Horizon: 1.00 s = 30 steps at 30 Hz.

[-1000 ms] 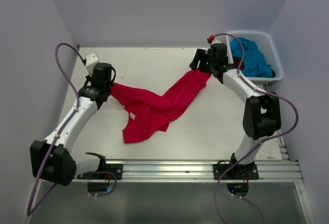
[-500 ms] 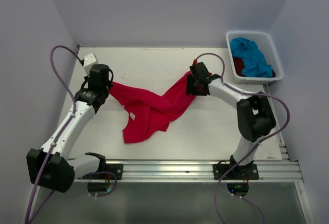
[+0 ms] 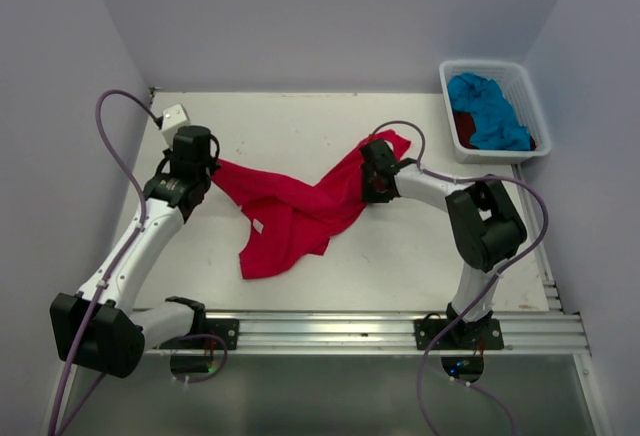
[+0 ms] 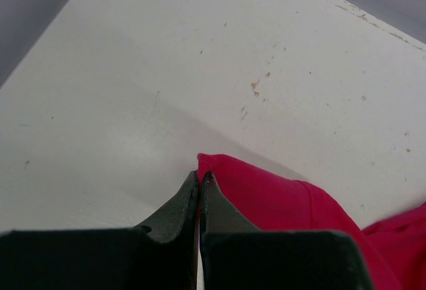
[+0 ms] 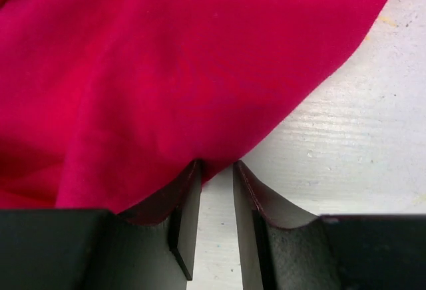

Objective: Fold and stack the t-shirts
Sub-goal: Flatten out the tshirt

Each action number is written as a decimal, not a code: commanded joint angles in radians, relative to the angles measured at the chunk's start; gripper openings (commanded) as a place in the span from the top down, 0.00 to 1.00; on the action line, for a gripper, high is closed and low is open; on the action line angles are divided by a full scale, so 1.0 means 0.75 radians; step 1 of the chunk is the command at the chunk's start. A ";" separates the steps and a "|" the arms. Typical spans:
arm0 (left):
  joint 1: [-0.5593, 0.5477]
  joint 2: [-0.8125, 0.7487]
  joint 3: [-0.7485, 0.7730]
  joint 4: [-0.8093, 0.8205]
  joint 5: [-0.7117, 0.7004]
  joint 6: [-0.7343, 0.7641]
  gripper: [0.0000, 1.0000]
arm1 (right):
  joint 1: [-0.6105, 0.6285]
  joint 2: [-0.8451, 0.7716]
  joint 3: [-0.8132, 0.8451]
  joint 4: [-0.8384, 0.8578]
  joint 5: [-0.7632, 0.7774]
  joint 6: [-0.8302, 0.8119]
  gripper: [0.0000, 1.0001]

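Note:
A bright red-pink t-shirt lies crumpled and stretched across the middle of the white table. My left gripper is shut on its left corner; in the left wrist view the tips pinch a fold of the red-pink cloth. My right gripper sits low at the shirt's right part. Its jaws stand a narrow gap apart at the cloth's edge, bare table showing between them. A turquoise t-shirt and a dark red t-shirt lie in the basket.
The white plastic basket stands at the back right corner. A small white box at the back left is part of the left arm. A metal rail runs along the near edge. Grey walls close in on three sides.
My right gripper has come away from beside the basket, down and left along the shirt, leaving the far corner lying on the table; its jaws have narrowed. The left gripper stayed put.

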 commanded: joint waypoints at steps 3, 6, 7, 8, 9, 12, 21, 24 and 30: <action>0.011 -0.062 -0.020 0.018 -0.009 -0.033 1.00 | 0.018 0.005 -0.023 0.014 0.009 0.007 0.68; 0.011 -0.062 -0.020 0.018 -0.007 -0.033 1.00 | 0.040 -0.066 0.012 -0.027 0.044 -0.006 0.70; 0.011 -0.062 -0.022 0.018 -0.003 -0.033 1.00 | 0.046 -0.103 0.020 -0.050 0.054 -0.012 0.77; 0.011 -0.064 -0.022 0.018 -0.001 -0.035 1.00 | 0.052 -0.117 0.030 -0.060 0.068 -0.016 0.81; 0.011 -0.062 -0.022 0.018 0.003 -0.033 1.00 | 0.054 -0.132 0.044 -0.078 0.093 -0.022 0.86; 0.011 -0.064 -0.026 0.020 0.015 -0.038 1.00 | 0.056 -0.150 0.059 -0.091 0.146 -0.038 1.00; 0.011 -0.080 -0.039 0.018 0.011 -0.031 1.00 | 0.063 -0.150 0.049 -0.085 0.185 -0.040 1.00; 0.011 -0.078 -0.039 0.018 0.009 -0.027 1.00 | 0.061 -0.144 0.053 -0.080 0.203 -0.044 1.00; 0.011 -0.078 -0.039 0.022 0.013 -0.025 1.00 | 0.061 -0.228 0.043 -0.038 0.140 -0.075 1.00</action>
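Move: The t-shirt's near edge lies practically at the right fingertips, about 1 cm lower, running between the half-open fingers. From that hand, the shirt's far right end is some 13 cm ahead and 4 cm right, its white label about 25 cm left and 6 cm back, the white basket roughly 27 cm right and 20 cm ahead. From the left hand, which holds another corner aloft, that near edge is about 37 cm right, level in reach and 20 cm below. Upward goes the right hand, about 3.5 cm almost straight off the table, shutting its part-open fingers on the near edge of the t-shirt early in the rise and keeping them shut after that; the wrist tips only some 5 degrees. The left hand stays put high on its side and keeps its pinch on the other corner. ##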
